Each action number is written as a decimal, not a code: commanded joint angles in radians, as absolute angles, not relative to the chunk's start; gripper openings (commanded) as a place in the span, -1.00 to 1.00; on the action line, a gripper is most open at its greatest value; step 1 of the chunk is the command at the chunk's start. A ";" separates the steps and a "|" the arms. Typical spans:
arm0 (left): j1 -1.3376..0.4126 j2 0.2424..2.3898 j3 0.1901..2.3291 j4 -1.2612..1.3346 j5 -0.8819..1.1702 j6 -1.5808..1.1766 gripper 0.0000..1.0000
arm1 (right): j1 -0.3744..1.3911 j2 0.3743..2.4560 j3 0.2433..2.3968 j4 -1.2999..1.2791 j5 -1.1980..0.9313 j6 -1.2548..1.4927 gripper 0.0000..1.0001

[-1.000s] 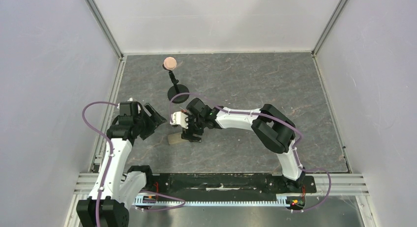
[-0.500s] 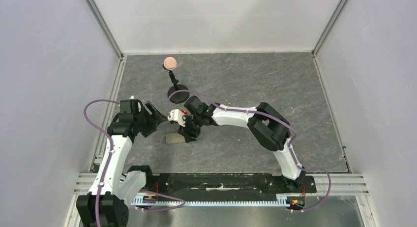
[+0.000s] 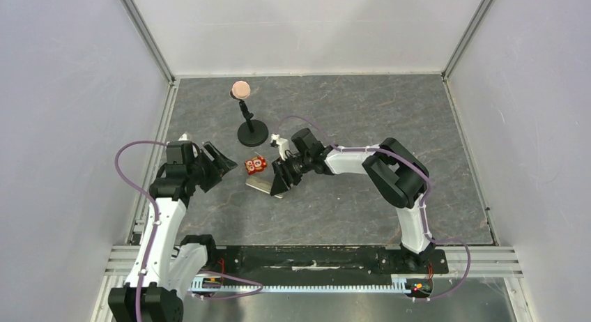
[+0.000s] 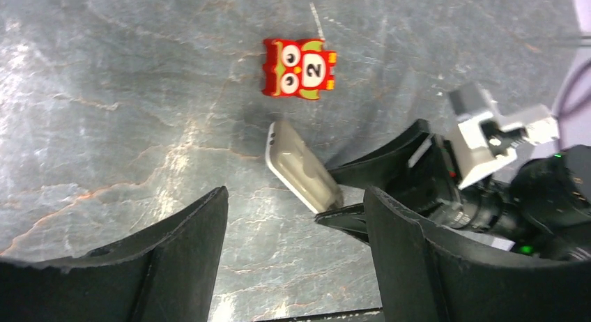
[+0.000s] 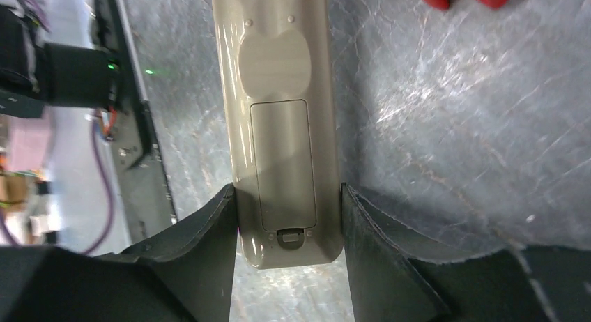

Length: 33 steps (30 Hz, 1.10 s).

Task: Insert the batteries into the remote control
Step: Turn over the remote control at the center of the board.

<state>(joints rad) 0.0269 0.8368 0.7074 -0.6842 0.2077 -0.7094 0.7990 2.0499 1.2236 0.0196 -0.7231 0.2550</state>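
The remote control point(image 5: 282, 120) shows its tan back side, with the battery cover point(image 5: 282, 165) closed. My right gripper point(image 5: 288, 188) is shut on the remote's cover end, one finger against each long side. In the top view the remote point(image 3: 261, 185) sticks out to the left of the right gripper point(image 3: 280, 179), low over the table. It also shows in the left wrist view point(image 4: 303, 170). My left gripper point(image 4: 295, 196) is open and empty, a short way left of the remote point(image 3: 219, 162). No batteries are in view.
A small red square gadget with white circles point(image 3: 256, 164) lies just beyond the remote, also in the left wrist view point(image 4: 300, 67). A black stand point(image 3: 252, 134) with a round pinkish top point(image 3: 240, 90) stands further back. Walls close in on the left, right and back.
My right gripper has swung right and turned low, taking the remote with it and turning it to a slant. The red gadget, hidden under the arm before, now shows. The left arm barely moved.
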 commanded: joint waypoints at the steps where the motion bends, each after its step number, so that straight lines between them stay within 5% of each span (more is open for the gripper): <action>1: 0.031 0.796 0.690 -0.562 0.320 -0.719 0.53 | 0.794 1.996 1.143 0.294 -0.835 0.638 -0.43; 14: 0.031 0.744 0.644 -0.387 0.554 -0.724 0.53 | 0.770 2.099 0.983 1.620 -0.950 1.759 -0.47; 33: 0.015 0.752 0.468 0.086 0.692 -1.027 0.42 | 0.785 2.126 1.064 1.726 -0.923 1.949 -0.48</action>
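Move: The remote control is already pinched near one end in the right fingers, its middle about 4 cm left, 2 cm ahead and a touch above them; the left gripper waits level with that hand, 14 cm left and 10 cm higher. From the left hand the remote lies about 10 cm right, 1 cm ahead and 9 cm below. The owl block sits on the table 9 cm ahead and 6 cm left of the right hand, about 2 cm lower. Upward, some 17 cm, the right hand lifts the remote and swings round by about 60 degrees, levelling and rolling its fingers and easing slightly back and left, its pinch kept. The left hand rises about 7 cm and goes as far right to meet it, tipping its fingers up, still wide open, until they straddle the remote's free end. ##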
